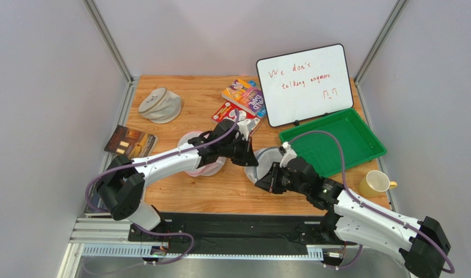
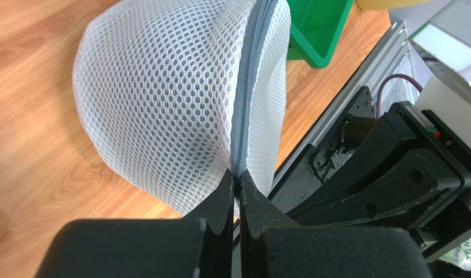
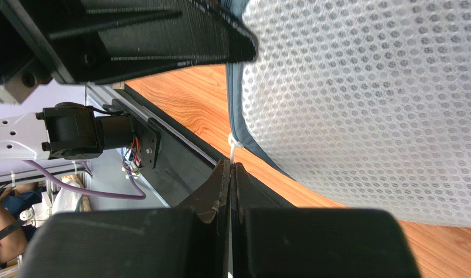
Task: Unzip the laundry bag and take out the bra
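The white mesh laundry bag (image 1: 263, 160) is held just above the table between my two grippers. My left gripper (image 1: 247, 155) is shut on the bag's grey-blue zipper rim (image 2: 249, 75); its tips (image 2: 238, 174) pinch the seam of the bag (image 2: 162, 87). My right gripper (image 1: 263, 182) is shut on a thin white pull cord (image 3: 232, 149) that hangs from the zipper edge (image 3: 235, 110) of the bag (image 3: 365, 104). The zipper looks closed along the part that shows. The bra is hidden.
A pink-tinted mesh bag (image 1: 204, 168) lies under the left arm. A beige-grey bag (image 1: 159, 105) and a book (image 1: 129, 141) are at the left. Books, a whiteboard (image 1: 304, 84), a green tray (image 1: 330, 142) and a yellow mug (image 1: 376, 183) are to the right.
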`<state>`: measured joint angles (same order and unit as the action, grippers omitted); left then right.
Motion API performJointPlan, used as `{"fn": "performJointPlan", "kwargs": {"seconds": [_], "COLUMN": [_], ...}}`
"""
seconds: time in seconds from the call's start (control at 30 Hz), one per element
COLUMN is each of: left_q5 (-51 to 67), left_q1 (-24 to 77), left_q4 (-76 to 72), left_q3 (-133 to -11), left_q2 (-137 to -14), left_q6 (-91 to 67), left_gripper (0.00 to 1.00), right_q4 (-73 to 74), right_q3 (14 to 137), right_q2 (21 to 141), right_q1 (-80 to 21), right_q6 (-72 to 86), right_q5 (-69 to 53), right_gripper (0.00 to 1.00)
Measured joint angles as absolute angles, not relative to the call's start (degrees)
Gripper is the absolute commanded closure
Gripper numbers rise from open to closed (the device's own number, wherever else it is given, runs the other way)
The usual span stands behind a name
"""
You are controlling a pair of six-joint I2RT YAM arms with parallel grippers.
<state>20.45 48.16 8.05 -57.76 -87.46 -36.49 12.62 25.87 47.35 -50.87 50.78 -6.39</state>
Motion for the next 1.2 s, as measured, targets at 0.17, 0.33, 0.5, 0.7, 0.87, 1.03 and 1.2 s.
{"fn": "performJointPlan", "kwargs": {"seconds": [0.17,0.33,0.5,0.7,0.87,1.03,1.2], "left_q5": [21.02,22.22,22.83,23.42,21.74,19.70,18.68], "left_q1": [46.57,45.21,44.25,44.07,43.68,43.31,45.28], "left_q4": [9.13,10.00,10.52,11.03,11.22,11.33,10.61], "left_q3": [-59.53,-61.63,-62.87,-63.57,-63.88,-62.11,-57.25], "left_q2": [-88.71,-90.63,-92.09,-93.14,-92.88,-89.36,-84.58], "left_q6": [-35.42,-34.33,-33.58,-32.73,-31.42,-31.22,-32.25], "left_gripper": [1.00,1.00,1.00,0.64,0.35,0.34,0.36], "right_q4": [12.95,13.21,13.61,13.91,13.93,13.87,13.45], "right_q3": [25.87,25.67,25.34,25.32,25.32,25.34,25.45], "right_q2": [46.46,45.74,45.54,45.71,46.24,47.70,49.58], "right_q1": [-50.85,-50.85,-50.85,-50.85,-50.98,-50.98,-50.98], "right_q6": [50.78,50.78,50.78,50.78,50.78,50.76,50.74], "right_q5": [-6.02,-5.56,-5.41,-5.41,-6.11,-6.42,-6.55], "right_gripper": [1.00,1.00,1.00,1.00,1.00,1.00,1.00]}}
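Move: Pinched in the left fingers is the zip band or its pull. The laundry bag's middle lies about 4 cm to that hand's right, 1 cm ahead and 6 cm below. The pink mesh bag is some 18 cm left and 2 cm ahead, the green tray 28 cm right and 7 cm ahead, both about 12 cm lower. From the right hand, which holds the white tab at the zip's near end, the bag's middle is 6 cm ahead, 3 cm right and 4 cm below. Drawing the pinched zip forward, away from the end the right hand holds, the left hand goes about 3 cm, then spreads its fingers to roughly two-thirds open and lets go. It carries on another centimetre before coming back some 2.5 cm and edging left off the zip. The right hand keeps its pinch on the white tab, sinking about 1.5 cm overall. ##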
